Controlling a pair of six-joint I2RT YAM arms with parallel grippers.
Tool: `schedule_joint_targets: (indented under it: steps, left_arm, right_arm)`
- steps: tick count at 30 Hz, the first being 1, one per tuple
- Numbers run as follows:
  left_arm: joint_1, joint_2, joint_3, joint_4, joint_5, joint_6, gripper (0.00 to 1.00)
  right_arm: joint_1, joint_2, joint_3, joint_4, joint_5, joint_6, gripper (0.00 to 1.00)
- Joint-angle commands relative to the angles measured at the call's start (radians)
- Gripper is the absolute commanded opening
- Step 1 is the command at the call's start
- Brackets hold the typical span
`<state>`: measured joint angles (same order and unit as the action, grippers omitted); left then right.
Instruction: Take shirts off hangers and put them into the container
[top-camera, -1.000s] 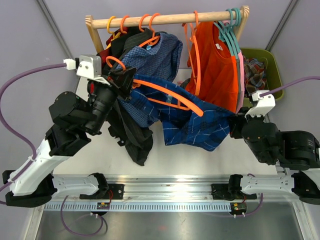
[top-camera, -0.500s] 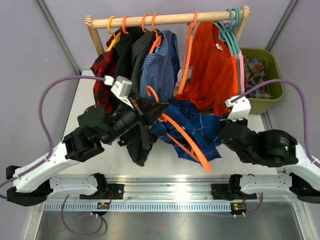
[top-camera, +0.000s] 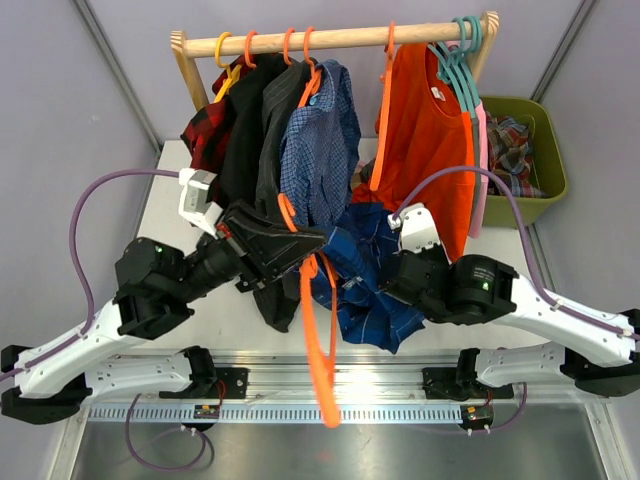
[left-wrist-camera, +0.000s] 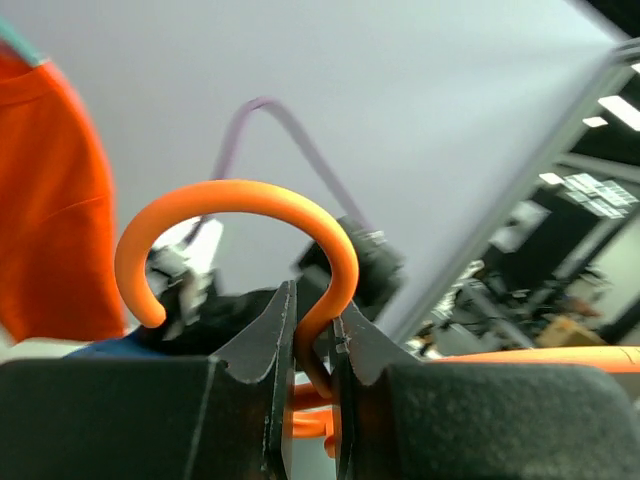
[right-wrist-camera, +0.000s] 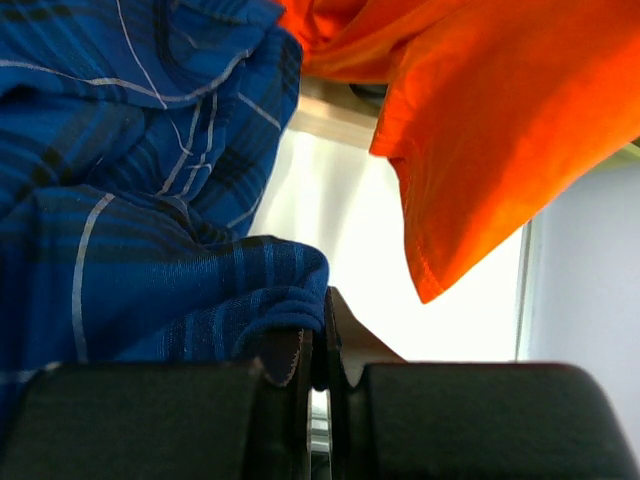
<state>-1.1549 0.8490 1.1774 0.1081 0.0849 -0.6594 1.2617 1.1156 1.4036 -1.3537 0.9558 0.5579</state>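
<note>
My left gripper is shut on the neck of a bright orange hanger, just under its hook. In the left wrist view the gripper pinches the orange stem between both jaws. The hanger's long body points down toward the near rail, beside the left edge of the dark blue plaid shirt. My right gripper is shut on a fold of that shirt, with cloth bunched at the jaws. The olive-green container stands at the far right with a plaid shirt inside.
The wooden rail at the back carries red-black plaid, black, grey, light blue check, orange and pink shirts on hangers. Teal hangers hang at its right end. The orange shirt hangs just above my right gripper.
The left gripper swung the orange hanger from lying across the blue shirt to pointing at the near edge. The right gripper moved left, and the blue shirt bunched up in the middle.
</note>
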Motion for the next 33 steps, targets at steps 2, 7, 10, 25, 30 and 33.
schedule_joint_targets:
  steps: [2,7,10,25,30,33]
  left_arm:
    - [-0.006,-0.067,-0.048,0.274,0.118,-0.13,0.0]
    - [-0.006,-0.057,-0.059,0.265,0.13,-0.171,0.0]
    - [-0.005,-0.05,-0.058,0.179,0.101,-0.117,0.0]
    - [0.03,0.146,-0.102,-0.3,-0.294,0.283,0.0]
    - [0.145,0.202,-0.121,-0.28,-0.212,0.302,0.0]
    - [0.173,0.258,-0.085,-0.283,-0.186,0.326,0.0]
  right_arm:
    - [-0.022,0.0,-0.044,-0.016,-0.009,0.013,0.0]
    - [-0.036,0.009,-0.066,0.024,-0.032,0.011,0.0]
    - [-0.036,0.018,-0.031,0.002,-0.011,0.02,0.0]
    - [-0.036,0.029,0.362,0.053,-0.118,-0.251,1.0]
    - [-0.036,-0.017,0.397,0.114,-0.21,-0.282,0.97]
    - [-0.036,0.001,0.4,0.096,-0.258,-0.28,0.96]
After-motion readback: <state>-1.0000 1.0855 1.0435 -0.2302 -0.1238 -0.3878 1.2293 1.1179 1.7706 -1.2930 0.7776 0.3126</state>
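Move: Under and beyond the left hand, which grips the orange hanger by its neck, the blue plaid shirt's middle lies about 10 cm ahead, 12 cm right and 37 cm below; the checked blue shirt hangs some 32 cm ahead, 2 cm right and 19 cm lower. The right hand already pinches the plaid shirt, whose middle is about level with it, 7 cm left and 14 cm below; the orange shirt hangs some 23 cm ahead and 3 cm right, at about its height. Sinking another 2–3 cm, the right hand opens wide, lets go of the plaid shirt and rises some 12 cm above it, fingers left open. The left hand keeps its pinch on the hanger, draws about 5 cm back, up and left, then swings down some 25 cm and forward 15 cm, drifting right, tipping its fingers down about 45 degrees and bringing the hanger low over the shirt. ##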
